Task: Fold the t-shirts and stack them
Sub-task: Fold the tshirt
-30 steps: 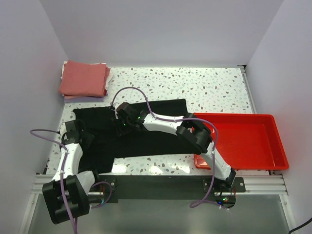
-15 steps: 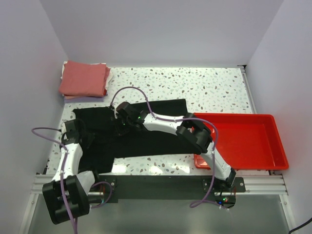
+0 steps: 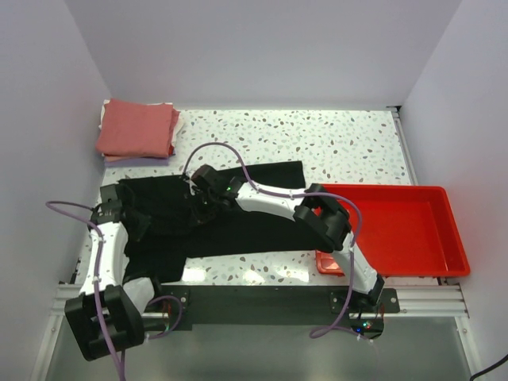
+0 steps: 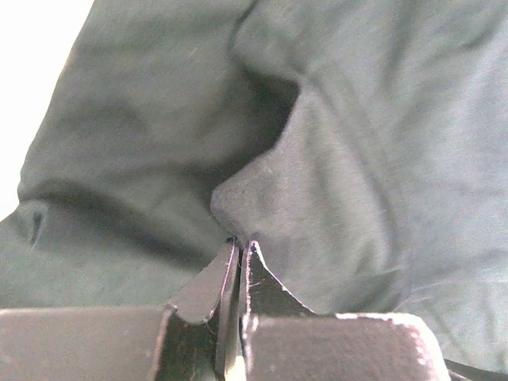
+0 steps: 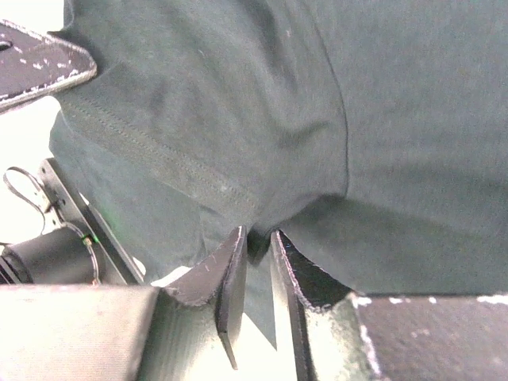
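Note:
A large black t-shirt (image 3: 238,234) lies spread across the near left of the speckled table. My left gripper (image 3: 133,218) is at the shirt's left side, shut on a raised fold of the black cloth (image 4: 357,119), with the jaws (image 4: 240,243) pressed together. My right gripper (image 3: 202,208) reaches across to the middle of the shirt. Its jaws (image 5: 258,235) stand narrow, with a pinch of black cloth (image 5: 397,119) between them. A folded stack sits in the far left corner, with a salmon-red t-shirt (image 3: 136,127) on top and lavender (image 3: 135,161) and white (image 3: 178,123) edges beneath.
A red plastic tray (image 3: 397,230) lies at the right, its near edge over the table's front. Bare speckled table (image 3: 341,143) stretches behind the black shirt. White walls close in the left, back and right sides. Purple cables loop from both arms.
My left gripper closed on the shirt's left side and lifted it slightly, bunching the cloth. My right gripper narrowed onto cloth at the shirt's middle.

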Robot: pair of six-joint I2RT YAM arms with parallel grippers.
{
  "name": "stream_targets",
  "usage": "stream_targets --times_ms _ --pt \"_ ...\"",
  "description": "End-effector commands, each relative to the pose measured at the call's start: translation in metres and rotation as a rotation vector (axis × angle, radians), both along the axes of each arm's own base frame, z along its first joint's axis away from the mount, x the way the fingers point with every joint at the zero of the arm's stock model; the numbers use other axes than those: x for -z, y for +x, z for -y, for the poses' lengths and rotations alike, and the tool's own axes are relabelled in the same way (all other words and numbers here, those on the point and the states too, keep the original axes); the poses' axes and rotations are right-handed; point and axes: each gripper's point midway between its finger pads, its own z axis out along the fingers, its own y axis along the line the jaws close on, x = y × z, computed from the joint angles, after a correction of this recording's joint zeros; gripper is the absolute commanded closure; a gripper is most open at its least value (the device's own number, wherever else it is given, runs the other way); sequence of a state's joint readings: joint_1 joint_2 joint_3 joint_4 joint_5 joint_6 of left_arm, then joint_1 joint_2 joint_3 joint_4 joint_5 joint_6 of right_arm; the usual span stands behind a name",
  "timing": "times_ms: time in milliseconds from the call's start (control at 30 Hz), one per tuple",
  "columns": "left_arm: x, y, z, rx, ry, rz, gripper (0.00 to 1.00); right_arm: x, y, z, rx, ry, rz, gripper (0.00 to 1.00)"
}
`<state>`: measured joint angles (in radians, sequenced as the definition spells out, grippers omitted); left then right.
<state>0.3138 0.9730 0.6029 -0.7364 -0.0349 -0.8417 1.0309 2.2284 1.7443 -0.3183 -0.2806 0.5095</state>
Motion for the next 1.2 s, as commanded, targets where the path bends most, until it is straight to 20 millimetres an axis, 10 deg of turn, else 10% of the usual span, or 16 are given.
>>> stream_targets --times_ms 0,233,400,467,867,1167 --pt "-0.002 -0.019 0.000 -0.001 -0.007 -0.119 1.00 -0.038 -0.012 0.006 -0.014 0.031 -0.033 0.76" --pt "-0.013 -0.023 -0.008 0.074 0.044 -0.175 0.94 -0.032 -0.022 0.015 -0.033 -0.005 -0.072 0.62" --pt "-0.019 -0.046 -0.020 0.079 0.125 -0.258 0.12 -0.048 -0.024 0.019 -0.036 0.022 -0.048 0.36" --pt "-0.032 -0.041 -0.022 0.079 0.148 -0.205 0.00 -0.053 -0.024 0.021 -0.041 0.025 -0.034 0.01" --pt "-0.081 0.035 -0.012 0.115 0.091 0.152 0.00 -0.075 0.030 0.072 0.105 0.008 0.040 0.01" --pt "0.004 0.042 0.015 0.173 -0.072 0.105 0.00 -0.039 0.075 0.139 0.254 -0.101 0.046 0.01"
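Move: Both hands still pinch the black t-shirt a few centimetres above the table. From the left hand, the shirt's near-left flap is about 7 cm back and 4 cm right; the shirt's middle is some 6 cm ahead and 22 cm right, both 4 cm lower. The folded stack stands about 32 cm ahead of it and 2 cm left. The right hand has the shirt's middle 3 cm ahead, 6 cm right and 4 cm below, the flap 11 cm back and 13 cm left. Still gripping the shirt, both hands draw it back towards the robot, the left about 4 cm with its fingertips swinging back under it, the right about 2 cm and a little rightward, and both open wide near the end of that pull and let go. Both then rise some 5 to 6 cm clear and swing forward over the shirt, the left going about 7 cm ahead before dropping again, the right travelling roughly 10 cm forward and 10 cm right while sinking and turning some 15 degrees clockwise. ##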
